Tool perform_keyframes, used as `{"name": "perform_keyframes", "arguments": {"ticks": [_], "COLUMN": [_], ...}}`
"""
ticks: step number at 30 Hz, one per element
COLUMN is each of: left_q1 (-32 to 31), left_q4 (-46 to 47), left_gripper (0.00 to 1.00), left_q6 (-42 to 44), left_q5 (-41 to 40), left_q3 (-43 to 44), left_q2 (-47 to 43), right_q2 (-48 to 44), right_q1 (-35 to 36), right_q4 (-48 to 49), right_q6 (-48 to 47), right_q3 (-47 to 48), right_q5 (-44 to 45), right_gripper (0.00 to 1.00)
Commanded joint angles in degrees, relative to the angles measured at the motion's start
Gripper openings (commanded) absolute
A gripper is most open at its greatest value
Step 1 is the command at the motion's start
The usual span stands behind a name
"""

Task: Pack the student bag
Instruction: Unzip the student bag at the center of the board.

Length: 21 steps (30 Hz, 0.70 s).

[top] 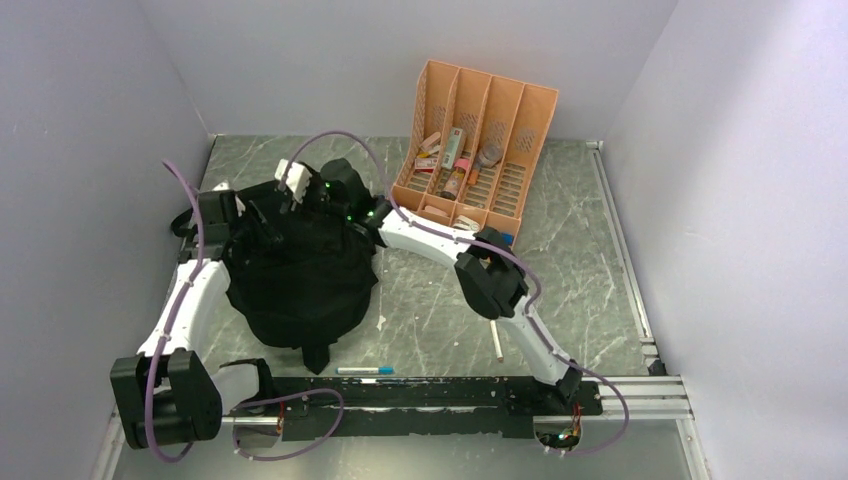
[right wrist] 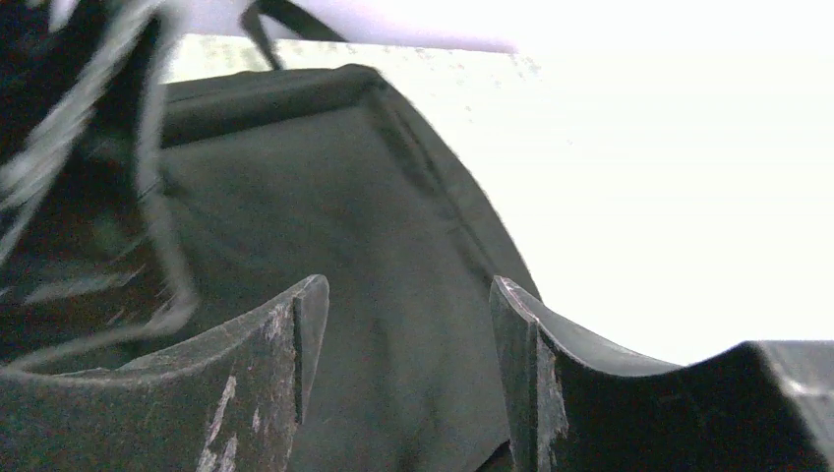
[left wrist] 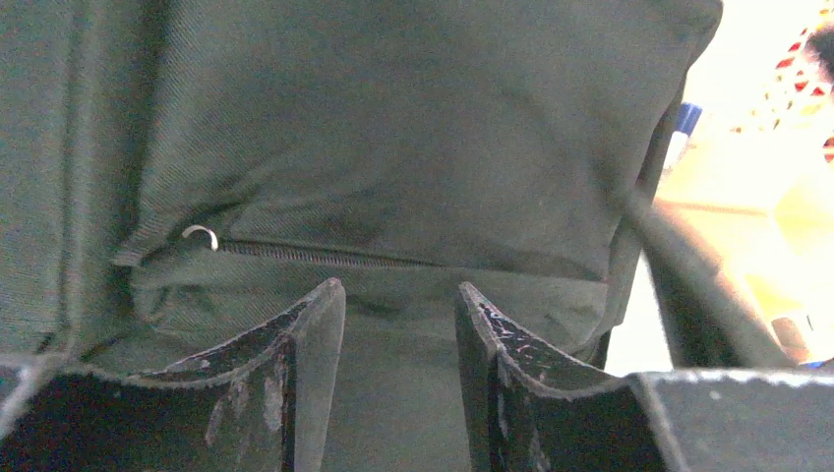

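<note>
The student bag (top: pixel 300 285) is a soft black backpack slumped on the table's left half. Both grippers are at its far top edge. My left gripper (top: pixel 262 214) reaches in from the left; in the left wrist view it (left wrist: pixel 398 287) stands open, close against the bag fabric (left wrist: pixel 393 128), just below a closed zipper (left wrist: pixel 315 256) with a small metal ring (left wrist: pixel 200 233). My right gripper (top: pixel 308 190) comes in from the right over the bag's top; in the right wrist view it (right wrist: pixel 408 281) is open, with the bag's dark cloth (right wrist: pixel 325 197) showing in the gap.
An orange slotted desk organizer (top: pixel 480 110) with several small items stands at the back right. A blue-capped pen (top: pixel 365 370) lies near the front rail (top: pixel 420 392). A white stick (top: pixel 497 340) lies beside the right arm. Grey walls close in on the left, back and right.
</note>
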Motion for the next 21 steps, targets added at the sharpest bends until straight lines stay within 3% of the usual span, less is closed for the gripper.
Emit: {"name": "perform_keyframes", "arguments": {"ticks": [1,11,21], "left_q1": [-1.3,-1.7,-1.7], "left_q4": [2.3,-0.7,-4.5], "left_gripper": [0.50,0.48,0.47], "left_q6": [-0.9,-1.2,-3.4], "left_q5": [3.4,1.2,1.0], "left_q3": [-3.3,-4.3,1.2], "left_q2": [-0.5,-1.4,-1.6], "right_q2": [7.7,6.9,3.8], "right_q1": [-0.8,-0.8,-0.8], "right_q4": [-8.6,-16.6,-21.8], "right_q6": [-0.2,-6.1,-10.7], "right_q3": [10.1,7.8,2.1], "right_q5": [4.3,-6.0,-15.4], "right_gripper": [0.65,0.65,0.65]}}
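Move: The stretch of the student bag's zip the right hand goes for lies some 11 cm below it, roughly 4 cm nearer the bases and level sideways. The ring pull is about 13 cm left of that hand, 2 cm back and 10 cm below; the blue-capped pen is about 18 cm right, level ahead and 17 cm down. From the left hand, the same zip stretch is roughly 3 cm ahead, 6 cm right and 5 cm below. Down onto the bag goes the right hand, dropping nearly 10 cm after a short forward swing of 3 cm, then drawing back about 5 cm so its open fingers come to the zip; the fingertips tip down some 15 degrees and turn slightly counter-clockwise, the rear finger seeming to rest on the cloth beside the teeth. The left hand, still half open, sinks and draws back a little, each about 2 cm. ##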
